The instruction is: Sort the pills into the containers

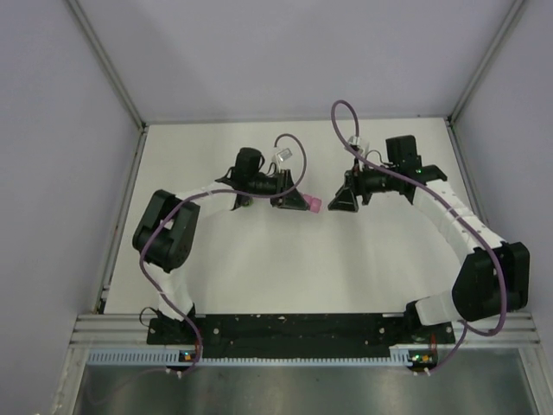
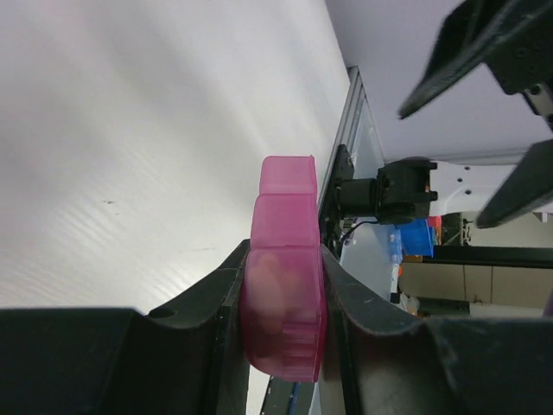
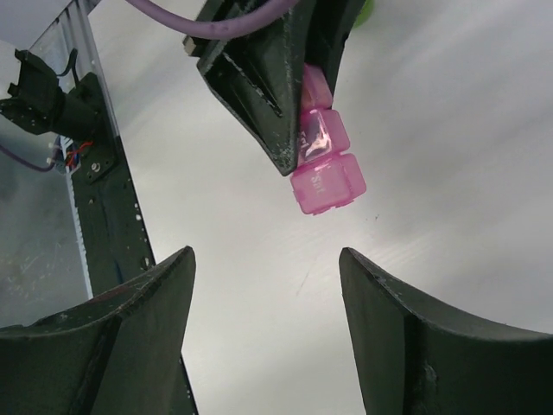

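Observation:
The containers are one bright-pink translucent pill box (image 1: 314, 206) of joined square compartments, held above the white table. My left gripper (image 1: 298, 201) is shut on its near end, and in the left wrist view the pill box (image 2: 285, 294) is clamped between both fingers of the left gripper (image 2: 282, 259). A pale blurred shape shows through its wall. My right gripper (image 1: 338, 203) faces it from the right, open and just apart from its free end. In the right wrist view the right gripper (image 3: 266, 255) gapes empty below the pill box (image 3: 327, 173). No loose pills are in view.
A bit of something green (image 3: 367, 7) peeks from behind the left gripper's fingers (image 3: 268, 86). The white table (image 1: 285, 277) is walled by grey panels with aluminium rails. The black base rail (image 1: 285, 333) runs along the near edge.

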You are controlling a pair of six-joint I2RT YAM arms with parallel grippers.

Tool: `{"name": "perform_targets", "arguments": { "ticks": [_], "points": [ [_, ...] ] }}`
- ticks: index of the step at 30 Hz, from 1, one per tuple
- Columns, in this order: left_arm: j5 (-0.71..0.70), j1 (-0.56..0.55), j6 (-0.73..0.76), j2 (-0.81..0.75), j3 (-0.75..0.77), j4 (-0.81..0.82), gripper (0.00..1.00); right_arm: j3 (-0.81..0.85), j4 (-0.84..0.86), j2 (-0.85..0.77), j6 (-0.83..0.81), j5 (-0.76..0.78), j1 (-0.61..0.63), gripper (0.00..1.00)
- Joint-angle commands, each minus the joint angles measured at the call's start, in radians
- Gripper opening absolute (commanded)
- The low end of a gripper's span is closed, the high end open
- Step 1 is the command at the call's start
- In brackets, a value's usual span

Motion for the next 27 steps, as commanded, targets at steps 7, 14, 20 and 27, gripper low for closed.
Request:
{"name": "perform_targets", "arguments": {
  "ticks": [7, 14, 20, 27],
  "points": [
    [-0.035, -0.033, -0.092, 0.19, 0.071, 0.02, 0.0, -0.08, -0.013, -0.077, -0.053, 0.017, -0.063, 0.67],
    [-0.102, -0.064, -0.049, 0.235, 0.122, -0.1, 0.09, -0.098, -0.011, -0.077, -0.064, 0.007, -0.066, 0.67],
    [-0.159, -0.076, 0.001, 0.264, 0.156, -0.187, 0.16, -0.118, 0.001, -0.08, -0.065, 0.0, -0.064, 0.67],
    [-0.179, -0.093, 0.023, 0.285, 0.176, -0.231, 0.16, -0.135, 0.016, -0.088, -0.064, -0.005, -0.066, 0.67]
  ]
}}
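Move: The left hand grips the pink pillbox, whose middle is some 3 cm to that hand's right and 1 cm below it. The patch of table it is being taken to is about 14 cm beneath and 5 cm to the right, level fore and aft. The green-lidded bottle stands roughly 15 cm to the left hand's left and 6 cm farther out, 10 cm lower. From the empty right hand, the pillbox is about 7 cm left, 2 cm ahead and 6 cm lower. Down towards the bare table goes the left hand, about 10 cm, fast at first and then easing, with a small shift to the right. It keeps the pink pillbox pinched and rolls some 20 degrees so its fingertips dip more. The open right hand, already clear, sinks about 4 cm while drifting right and a little back. ##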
